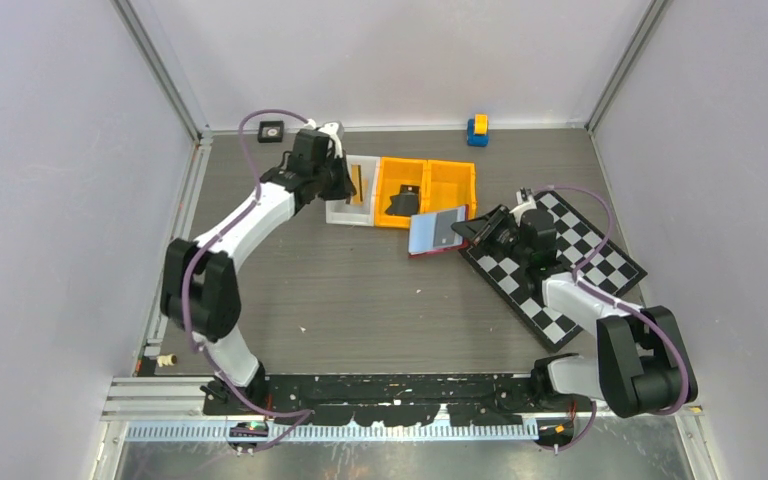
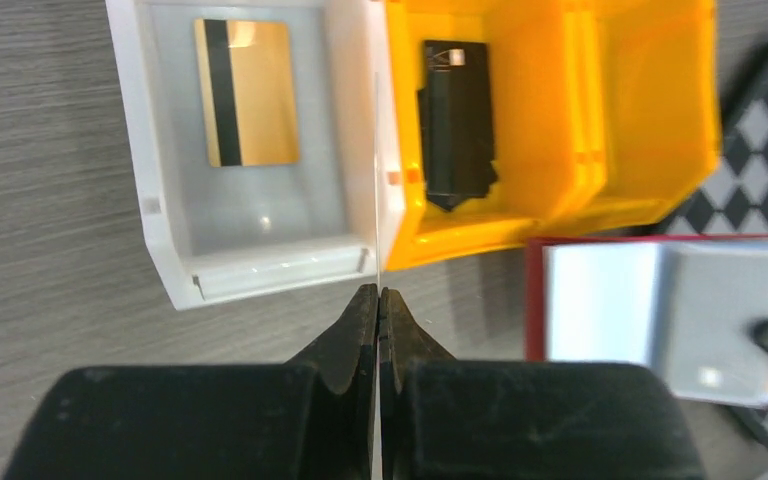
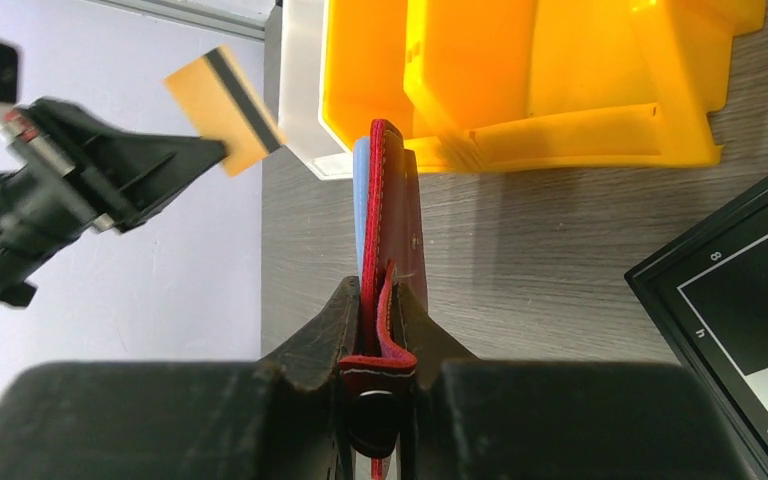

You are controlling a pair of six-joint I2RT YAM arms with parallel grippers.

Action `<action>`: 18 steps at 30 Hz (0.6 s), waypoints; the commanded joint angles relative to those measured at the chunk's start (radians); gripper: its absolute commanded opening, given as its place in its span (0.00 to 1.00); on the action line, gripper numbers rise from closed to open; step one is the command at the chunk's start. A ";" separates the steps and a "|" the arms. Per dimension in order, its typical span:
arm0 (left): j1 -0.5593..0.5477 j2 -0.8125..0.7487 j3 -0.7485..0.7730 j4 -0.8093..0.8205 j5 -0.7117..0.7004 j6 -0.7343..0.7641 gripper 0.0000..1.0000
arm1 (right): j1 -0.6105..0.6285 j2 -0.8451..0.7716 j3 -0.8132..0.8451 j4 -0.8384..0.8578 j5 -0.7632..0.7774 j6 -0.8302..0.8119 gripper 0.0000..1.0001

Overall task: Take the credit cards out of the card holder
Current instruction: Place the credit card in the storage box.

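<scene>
My left gripper [image 2: 378, 292] is shut on a credit card [image 2: 375, 180], seen edge-on as a thin pale line above the wall between the white bin and the orange bin. From the right wrist view the same card [image 3: 225, 110] shows tan with a dark stripe. A second tan card [image 2: 247, 92] lies flat in the white bin [image 2: 160, 230]. My right gripper [image 3: 390, 290] is shut on the red card holder [image 3: 390, 200], holding it up off the table with its pale blue sleeves [image 1: 438, 230] facing up.
Two orange bins [image 1: 450, 185] stand right of the white bin; one holds a black object [image 2: 457, 120]. A chequered board [image 1: 600, 265] lies under the right arm. A blue and yellow block [image 1: 477, 130] and a small black item [image 1: 270, 130] sit by the back wall.
</scene>
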State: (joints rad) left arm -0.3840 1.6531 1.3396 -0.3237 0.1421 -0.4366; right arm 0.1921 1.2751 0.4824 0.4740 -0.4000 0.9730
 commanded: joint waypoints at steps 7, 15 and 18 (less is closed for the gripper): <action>0.005 0.306 0.331 -0.267 -0.042 0.123 0.00 | -0.004 -0.049 -0.002 0.067 0.009 -0.020 0.01; 0.007 0.472 0.566 -0.443 -0.041 0.131 0.07 | -0.005 -0.050 -0.002 0.062 0.015 -0.021 0.00; 0.007 0.456 0.565 -0.449 -0.087 0.137 0.33 | -0.004 -0.046 -0.001 0.065 0.009 -0.020 0.00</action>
State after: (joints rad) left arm -0.3836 2.1300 1.8637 -0.6968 0.1009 -0.3225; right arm 0.1921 1.2457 0.4740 0.4702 -0.3901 0.9623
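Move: My left hand still pinches a gold card. The middle of the white storage box, with another gold card already lying in it, is about 10 cm ahead, 2 cm to the left and 13 cm below. The near orange bin adjoins the box, some 11 cm to my left hand's right and 10 cm ahead; the card holder is 20 cm right and 7 cm back. From my right hand the white box lies roughly 18 cm ahead, 27 cm left, 9 cm lower. I drop my left hand about 8 cm, first steeply and then more forward, some 5 cm in all, bringing the card down into the near part of the white box. I tip the fingers nearly 20 degrees further down on the way, and only at the very end part them to let the card go. My right hand stays put, still gripping the card holder. ##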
